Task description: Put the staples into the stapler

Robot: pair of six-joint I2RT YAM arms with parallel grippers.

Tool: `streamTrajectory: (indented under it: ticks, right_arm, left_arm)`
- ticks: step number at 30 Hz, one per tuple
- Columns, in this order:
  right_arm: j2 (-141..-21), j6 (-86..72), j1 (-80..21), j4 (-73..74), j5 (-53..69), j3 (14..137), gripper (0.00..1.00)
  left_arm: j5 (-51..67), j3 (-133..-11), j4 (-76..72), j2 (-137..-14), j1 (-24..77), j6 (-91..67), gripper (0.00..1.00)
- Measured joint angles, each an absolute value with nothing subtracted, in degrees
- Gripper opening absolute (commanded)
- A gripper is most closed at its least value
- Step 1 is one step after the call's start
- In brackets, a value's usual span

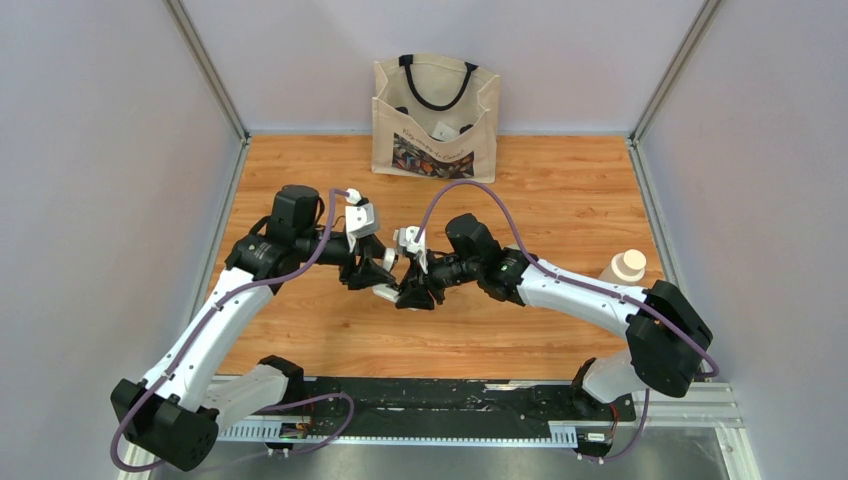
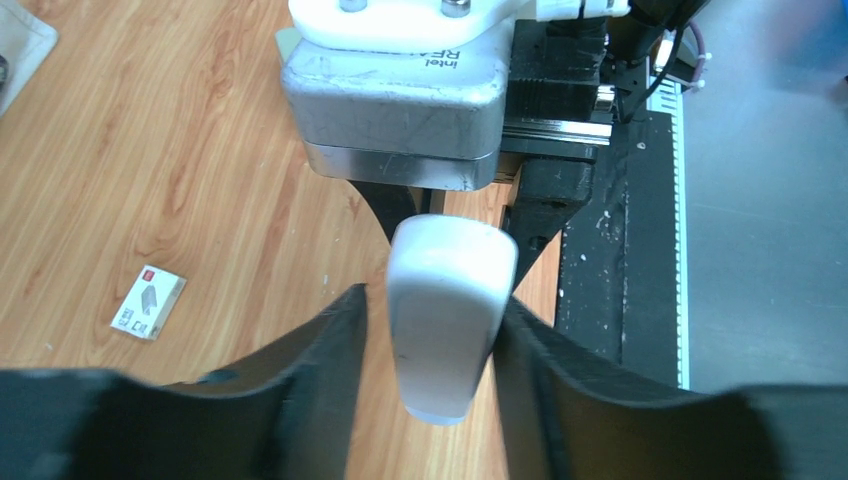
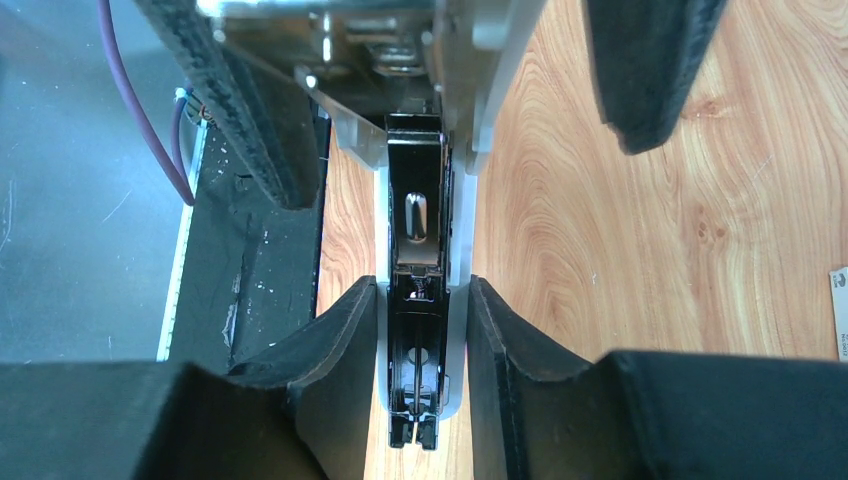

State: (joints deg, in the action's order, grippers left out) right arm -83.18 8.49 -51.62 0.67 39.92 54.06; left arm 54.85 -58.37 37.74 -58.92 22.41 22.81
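The stapler point(image 1: 390, 293), white-grey with a black magazine, hangs above the table's middle between both arms. My right gripper point(image 3: 420, 290) is shut on its body, and the black magazine channel point(image 3: 415, 330) lies open between the fingers. My left gripper point(image 2: 435, 305) stands open around the stapler's rounded white end point(image 2: 447, 320). There is a gap to its left finger, while the right finger is close against it. In the top view the left gripper point(image 1: 372, 272) and right gripper point(image 1: 412, 292) face each other. The staples do not show in any view.
A small white box with a red mark point(image 2: 148, 302) lies flat on the wood to the left. A canvas tote bag point(image 1: 435, 115) stands at the back wall. A white bottle point(image 1: 627, 266) is at the right edge. A black rail point(image 1: 450, 400) runs along the front.
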Motion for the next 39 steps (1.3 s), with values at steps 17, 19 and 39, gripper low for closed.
streamTrajectory:
  ticks: [17,19,39]
  right_arm:
    - [-83.18,9.1,-51.75,3.38,39.0,54.06,0.15]
    - [-83.2,9.1,-51.81,3.62,37.17,54.06,0.15]
    - [-97.12,7.07,-52.47,5.89,15.03,62.87,0.15]
  left_arm:
    - [52.75,-57.69,36.14,-57.34,21.91,21.71,0.82]
    - [51.79,-57.69,36.05,-56.4,20.64,21.23,0.82]
    - [26.0,-53.63,50.41,-35.05,-2.13,24.58,0.84]
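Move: The white stapler, open with its lid up, is in the right hand's grip, its middle within about 3 cm of that hand. From the left hand it is about 4 cm to the right and 4 cm below, level front to back. The staple box lies on the table about 25 cm ahead of the right hand, in line sideways and 16 cm lower. The green stapler is some 20 cm ahead of the right hand and 23 cm to its right. Leftwards, after a short pause to finish opening its fingers around the white stapler's lid, the left hand backs off some 17 cm with a slight forward bulge, turning about 45 degrees counter-clockwise. The right hand keeps its grip, dips slightly, then carries the stapler forward and down towards the staple box, fingers tipping down and swinging clockwise about 20 degrees. ##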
